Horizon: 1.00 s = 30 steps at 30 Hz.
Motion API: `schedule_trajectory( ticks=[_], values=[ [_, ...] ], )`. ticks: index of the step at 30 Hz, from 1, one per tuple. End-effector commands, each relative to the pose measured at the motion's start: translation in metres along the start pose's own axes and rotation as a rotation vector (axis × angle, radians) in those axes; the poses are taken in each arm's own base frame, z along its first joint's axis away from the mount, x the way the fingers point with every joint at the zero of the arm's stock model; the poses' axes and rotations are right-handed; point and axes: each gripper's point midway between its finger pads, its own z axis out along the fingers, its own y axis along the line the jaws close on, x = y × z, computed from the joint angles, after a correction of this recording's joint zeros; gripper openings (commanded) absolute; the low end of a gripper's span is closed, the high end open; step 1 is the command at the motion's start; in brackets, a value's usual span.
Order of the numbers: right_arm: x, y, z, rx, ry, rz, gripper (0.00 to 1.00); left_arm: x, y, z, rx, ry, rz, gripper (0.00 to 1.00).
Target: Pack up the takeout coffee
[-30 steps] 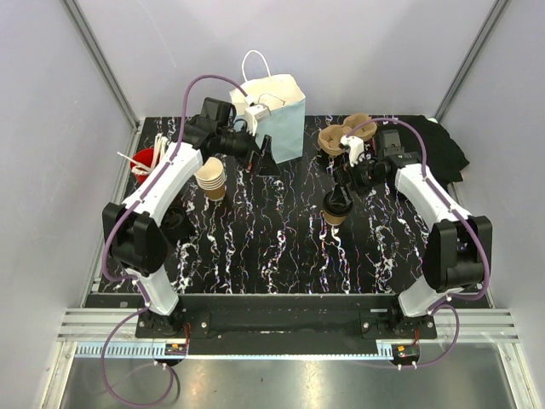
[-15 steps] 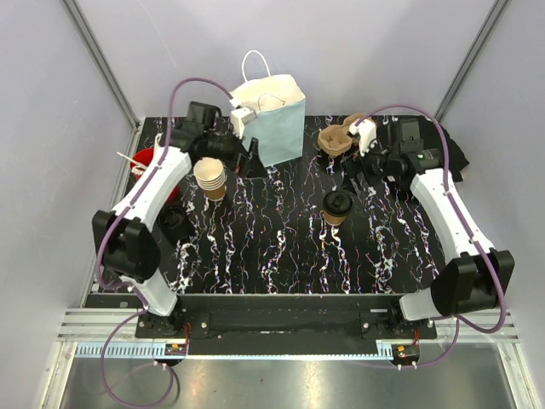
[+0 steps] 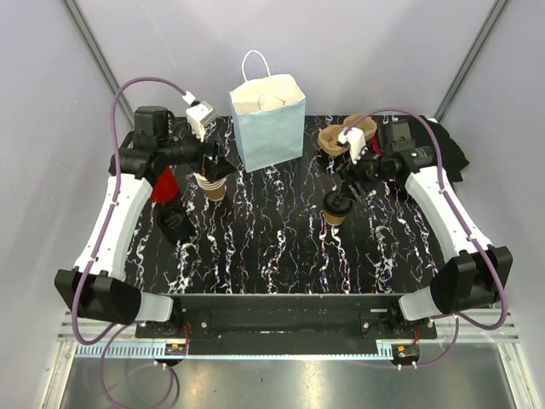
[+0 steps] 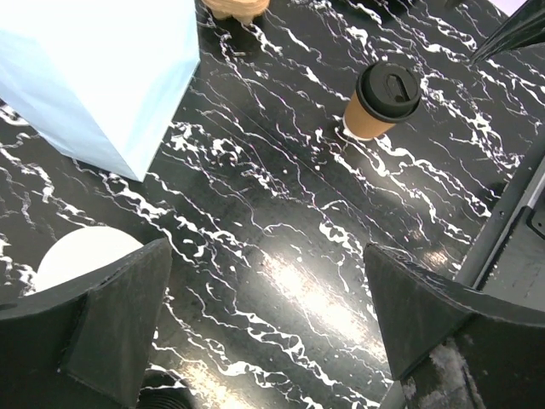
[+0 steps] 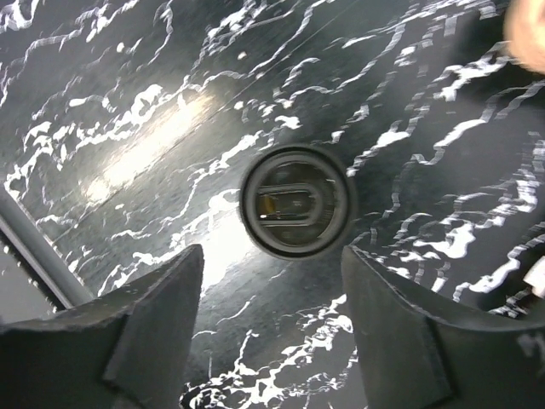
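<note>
The takeout coffee (image 3: 336, 207) is a tan paper cup with a black lid, standing upright on the black marbled table, right of centre. From the right wrist I look straight down on its lid (image 5: 295, 201). My right gripper (image 3: 356, 177) hovers just behind and above the cup. In the wrist view the right gripper (image 5: 272, 319) is open, its fingers apart with only table between them, and the lid lies just past the fingertips. My left gripper (image 3: 220, 162) is wide open and empty over the stack of tan cups (image 3: 210, 182), and sees the coffee (image 4: 383, 95) far off.
A pale blue paper bag (image 3: 268, 119) with white handles stands at the back centre. A brown pulp cup carrier (image 3: 341, 136) sits behind the right gripper. Loose black lids (image 3: 174, 221) and a red object (image 3: 164, 184) lie at the left. A black cloth (image 3: 444, 146) lies at the far right.
The left arm swung left, away from the bag, to above the cup stack. The right gripper rose higher above the coffee, and its jaws narrowed somewhat.
</note>
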Motion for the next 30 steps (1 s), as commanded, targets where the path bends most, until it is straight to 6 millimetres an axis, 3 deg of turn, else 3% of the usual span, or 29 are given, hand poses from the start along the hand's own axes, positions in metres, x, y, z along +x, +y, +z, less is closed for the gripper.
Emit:
schedule_trajectory(
  ticks=[1,6,15,30],
  values=[
    [0.007,0.014,0.017,-0.036,0.034,-0.058,0.70,0.007,0.006,0.010,0.034,0.001,-0.018,0.99],
    [0.018,0.022,0.032,-0.056,0.089,-0.090,0.65,0.018,0.015,0.023,0.073,0.025,-0.100,0.99],
    [0.037,0.021,0.053,-0.044,0.175,-0.105,0.62,0.025,0.026,0.023,0.117,-0.005,-0.176,0.99],
    [0.047,0.014,0.073,0.000,0.243,-0.102,0.52,0.025,0.027,0.021,0.126,-0.025,-0.185,0.99]
  ],
)
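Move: Ahead of the right hand, about 3 cm out and 4 cm to its left, stands the lidded coffee cup, its middle some 16 cm below. Counted from that hand, the cardboard cup tray lies roughly 30 cm farther out, 3 cm to the right and 19 cm down; the paper bag stands about 25 cm out, 24 cm left and 9 cm lower. From the left hand the coffee cup is about 3 cm ahead, 31 cm right and 26 cm below. Coming down some 8 cm onto the coffee cup's lid, the right hand first slants down, left and slightly back, then sinks nearly straight, its fingers tilting about 15 degrees steeper and closing from three-quarters to half open. They end close by the lid; contact can't be seen. The left hand, wide open, sinks about 5 cm and edges forward by the cup stack, then holds. ##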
